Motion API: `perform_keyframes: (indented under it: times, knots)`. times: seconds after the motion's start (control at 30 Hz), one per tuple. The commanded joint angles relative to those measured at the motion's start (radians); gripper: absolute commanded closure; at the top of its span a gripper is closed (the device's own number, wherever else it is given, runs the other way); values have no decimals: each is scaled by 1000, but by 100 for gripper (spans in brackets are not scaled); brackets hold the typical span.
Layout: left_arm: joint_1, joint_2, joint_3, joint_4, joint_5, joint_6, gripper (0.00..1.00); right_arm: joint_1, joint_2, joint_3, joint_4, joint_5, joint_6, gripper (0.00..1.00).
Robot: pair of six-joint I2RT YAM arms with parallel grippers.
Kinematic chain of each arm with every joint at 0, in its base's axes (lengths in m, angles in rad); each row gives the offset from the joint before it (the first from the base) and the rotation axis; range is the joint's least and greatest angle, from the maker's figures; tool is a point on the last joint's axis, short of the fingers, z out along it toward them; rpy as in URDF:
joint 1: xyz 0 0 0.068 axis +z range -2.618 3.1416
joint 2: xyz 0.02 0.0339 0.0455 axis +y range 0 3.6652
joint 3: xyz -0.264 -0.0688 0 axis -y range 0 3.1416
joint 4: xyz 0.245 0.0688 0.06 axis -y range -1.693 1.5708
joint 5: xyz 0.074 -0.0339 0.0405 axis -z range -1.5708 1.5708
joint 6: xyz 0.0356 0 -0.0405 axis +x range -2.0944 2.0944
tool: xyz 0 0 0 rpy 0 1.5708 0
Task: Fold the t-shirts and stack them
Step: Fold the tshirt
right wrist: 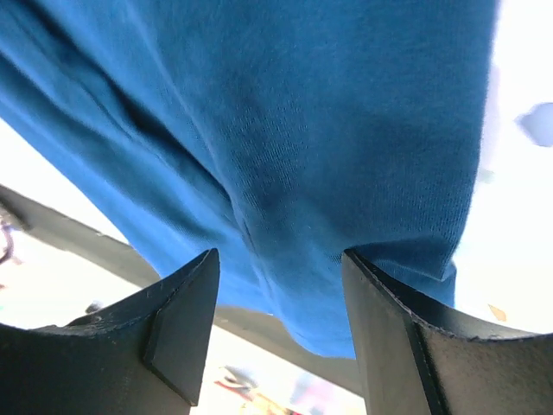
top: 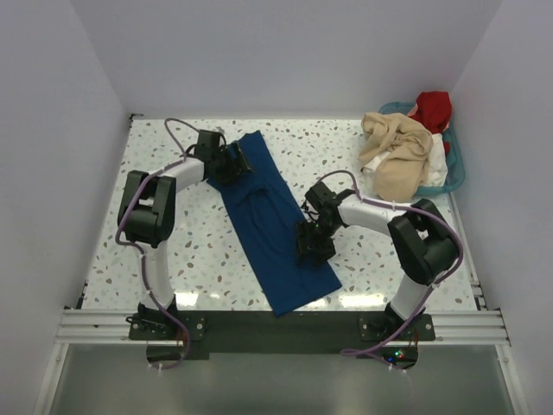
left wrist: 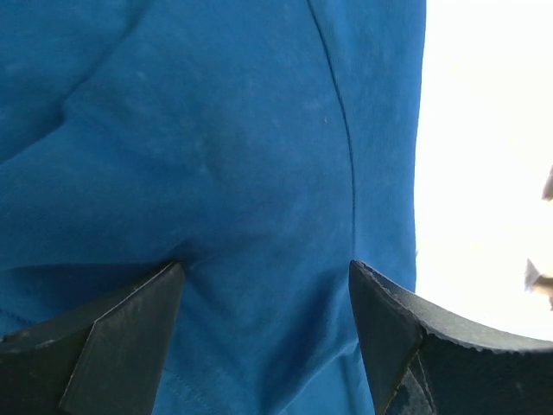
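A dark navy t-shirt (top: 272, 220) lies as a long, narrow folded strip running diagonally across the table, from back left to front centre. My left gripper (top: 235, 162) is at its far end, jaws open and tips down on the blue cloth (left wrist: 216, 130). In the left wrist view the left gripper (left wrist: 266, 285) straddles a soft wrinkle beside a seam. My right gripper (top: 311, 246) stands at the strip's right edge near the front end. In the right wrist view the right gripper (right wrist: 281, 268) is open, with the shirt's edge (right wrist: 302, 112) bulging between the fingers, not pinched.
At the back right a teal basket (top: 455, 169) holds a heap of beige t-shirt (top: 397, 156), with red (top: 432, 108) and white (top: 439, 164) cloth behind it. White walls close in the table on three sides. A black rail (top: 276, 327) runs along the near edge.
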State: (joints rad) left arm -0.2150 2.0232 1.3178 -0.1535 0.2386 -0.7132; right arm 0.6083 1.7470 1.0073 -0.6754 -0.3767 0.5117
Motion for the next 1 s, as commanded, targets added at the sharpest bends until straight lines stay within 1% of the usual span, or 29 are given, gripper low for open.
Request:
perform_keyframes:
  times: [0.0, 0.17, 0.23, 0.43, 0.5, 0.6, 0.7, 0.83, 0.97]
  knots:
    - [8, 158, 84, -47, 21, 50, 17, 24, 62, -30, 125, -57, 47, 38]
    - [9, 261, 213, -47, 50, 80, 17, 53, 95, -7, 160, -73, 94, 38]
    - [6, 298, 254, -22, 70, 89, 17, 64, 120, 16, 162, -77, 103, 37]
    - [6, 373, 342, 38, 125, 106, 17, 105, 192, 97, 165, -99, 126, 37]
    - [6, 374, 353, 66, 142, 107, 17, 125, 201, 131, 154, -99, 126, 37]
    - [0, 356, 366, 101, 171, 107, 17, 145, 206, 172, 122, -96, 126, 37]
    - [-9, 307, 377, 133, 199, 107, 17, 156, 171, 203, 77, -90, 117, 37]
    - [-23, 198, 383, 138, 202, 101, 16, 157, 92, 215, 8, -64, 100, 37]
    - [-30, 79, 356, 123, 180, 106, 16, 157, -19, 163, -67, -21, 93, 36]
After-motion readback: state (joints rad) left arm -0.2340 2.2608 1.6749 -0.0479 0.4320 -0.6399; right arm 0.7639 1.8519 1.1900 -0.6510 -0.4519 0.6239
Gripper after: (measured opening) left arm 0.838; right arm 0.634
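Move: The t-shirt, folded to a long strip lying askew, has its middle about 20 cm back and 9 cm right of the left hand; from the right hand that middle is roughly 5 cm ahead and 10 cm left. Its far corner is some 11 cm ahead and 5 cm right of the left hand. Its near hem lies about 18 cm behind the right hand, level sideways; the tan cloth is about 29 cm ahead and 26 cm right of it. The t-shirt is dragged round clockwise under both open grippers, their fingertips resting on it: the left hand slides its far part forward and right, about 10 cm in all and turning slightly clockwise, while the right hand slides its near part some 9 cm left. Both then ease up off the cloth, the left more, by about 3 cm, fingers staying open. ##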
